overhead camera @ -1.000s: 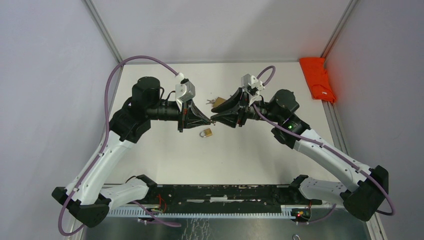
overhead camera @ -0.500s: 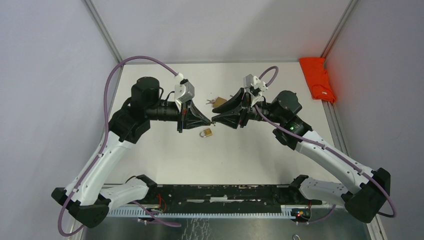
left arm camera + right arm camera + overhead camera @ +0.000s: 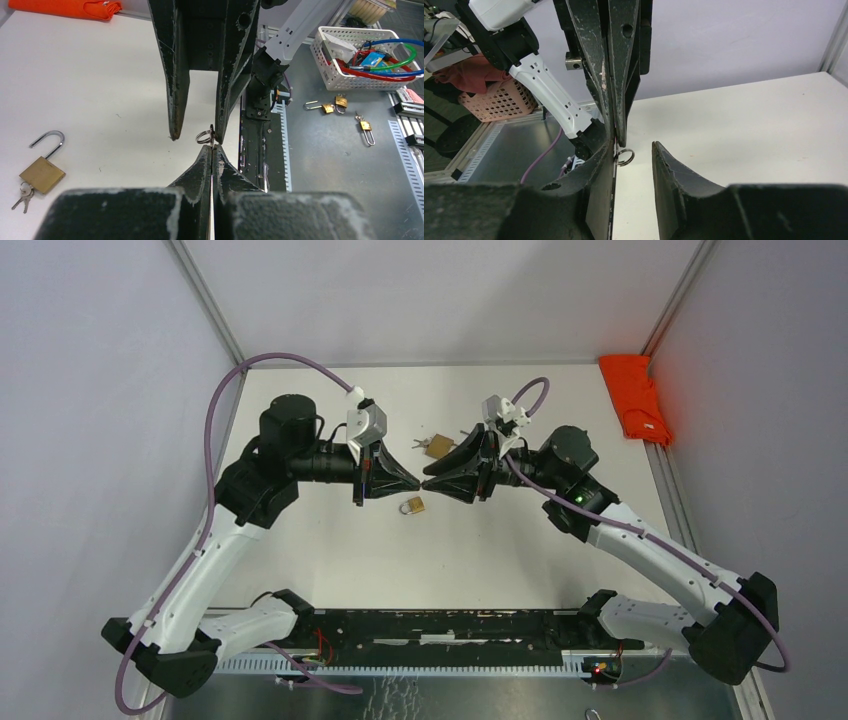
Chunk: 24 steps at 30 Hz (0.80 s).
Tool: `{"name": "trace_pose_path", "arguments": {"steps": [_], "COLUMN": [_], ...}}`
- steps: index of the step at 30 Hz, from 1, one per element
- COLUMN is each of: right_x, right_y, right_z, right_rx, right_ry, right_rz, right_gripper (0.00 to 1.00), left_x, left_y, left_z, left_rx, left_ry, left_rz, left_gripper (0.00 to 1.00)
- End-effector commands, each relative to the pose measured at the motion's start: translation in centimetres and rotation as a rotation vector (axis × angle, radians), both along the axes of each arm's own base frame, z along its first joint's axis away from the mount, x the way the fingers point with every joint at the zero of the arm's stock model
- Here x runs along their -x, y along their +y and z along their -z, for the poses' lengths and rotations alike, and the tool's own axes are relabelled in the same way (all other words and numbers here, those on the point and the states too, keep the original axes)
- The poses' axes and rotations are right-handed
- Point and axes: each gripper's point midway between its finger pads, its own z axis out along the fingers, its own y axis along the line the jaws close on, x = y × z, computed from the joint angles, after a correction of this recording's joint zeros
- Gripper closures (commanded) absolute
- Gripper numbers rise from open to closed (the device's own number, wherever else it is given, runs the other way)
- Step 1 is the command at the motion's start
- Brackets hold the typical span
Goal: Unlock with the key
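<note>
My left gripper (image 3: 415,481) is shut on a thin key (image 3: 212,141), whose small ring (image 3: 204,136) sticks out past the fingertips. The right gripper (image 3: 429,483) faces it tip to tip, open, and the ring (image 3: 625,157) sits between its jaws close to one finger (image 3: 599,165). Both hang above the table. Below the tips a brass padlock (image 3: 412,506) lies on the table. A second brass padlock (image 3: 437,445) lies further back; in the left wrist view this padlock (image 3: 42,172) has a raised shackle and a bunch of keys (image 3: 22,195) hanging from it.
An orange cloth (image 3: 635,398) lies at the table's far right edge. Off the table, the left wrist view shows a white basket of cables (image 3: 360,50) and spare padlocks (image 3: 335,104). A pink basket (image 3: 499,100) stands beyond the other side.
Both arms have hardly moved, with their tips still meeting. The left gripper has stayed shut on the key and the right one has stayed open.
</note>
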Motion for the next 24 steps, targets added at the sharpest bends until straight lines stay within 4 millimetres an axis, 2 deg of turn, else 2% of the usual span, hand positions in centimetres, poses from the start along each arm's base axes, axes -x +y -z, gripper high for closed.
{"name": "trace_pose_path", "arguments": {"steps": [1,9,16,19,22,24], "right_x": [0.1,0.3,0.6,0.6,0.3,0.2], "right_y": [0.2,0.1,-0.1,-0.3,-0.5,-0.7], "right_z": [-0.5,-0.7,-1.2,-1.4,-1.5,-1.5], "right_rx": [-0.028,-0.034,-0.049,-0.055,-0.056,-0.054], "right_ry": [-0.02,-0.033,-0.046,-0.05,-0.049,-0.052], "right_rz": [-0.013,-0.021,-0.019,-0.003,0.026,0.037], "right_gripper": [0.65,0.99,1.0,1.0,1.0,1.0], "left_x": [0.5,0.4,0.0,-0.1,-0.1,-0.1], "left_y": [0.1,0.0,-0.2,-0.3,-0.2,-0.2], "left_z": [-1.8,-1.6,-1.6,-1.7,-1.8,-1.9], "left_rx": [0.041,0.037,0.037,0.038,0.039,0.039], "left_ry": [-0.085,-0.078,-0.079,-0.081,-0.082,-0.088], "left_rz": [0.02,0.024,0.019,0.019,0.017,0.011], "left_gripper": [0.98,0.98,0.97,0.88,0.66,0.57]}}
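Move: The key sits at the left hand's shut fingertips, its ring sticking out about 1 cm to the right; its middle is level with the right hand too, about 1 cm to that hand's left, between its open fingers. On the table some 35 cm below, the small closed padlock lies about 17 cm ahead of the left hand and 2 cm to its left; the big open padlock lies roughly 33 cm ahead and 5 cm to its right. The key changes hands in mid-air: the right fingers, about 40 percent open around its ring end, shut on it and pinch it, that hand settling by only about 0.5 cm. Once they are closed, the left fingers open to about a third and let go, the left hand staying in place. ##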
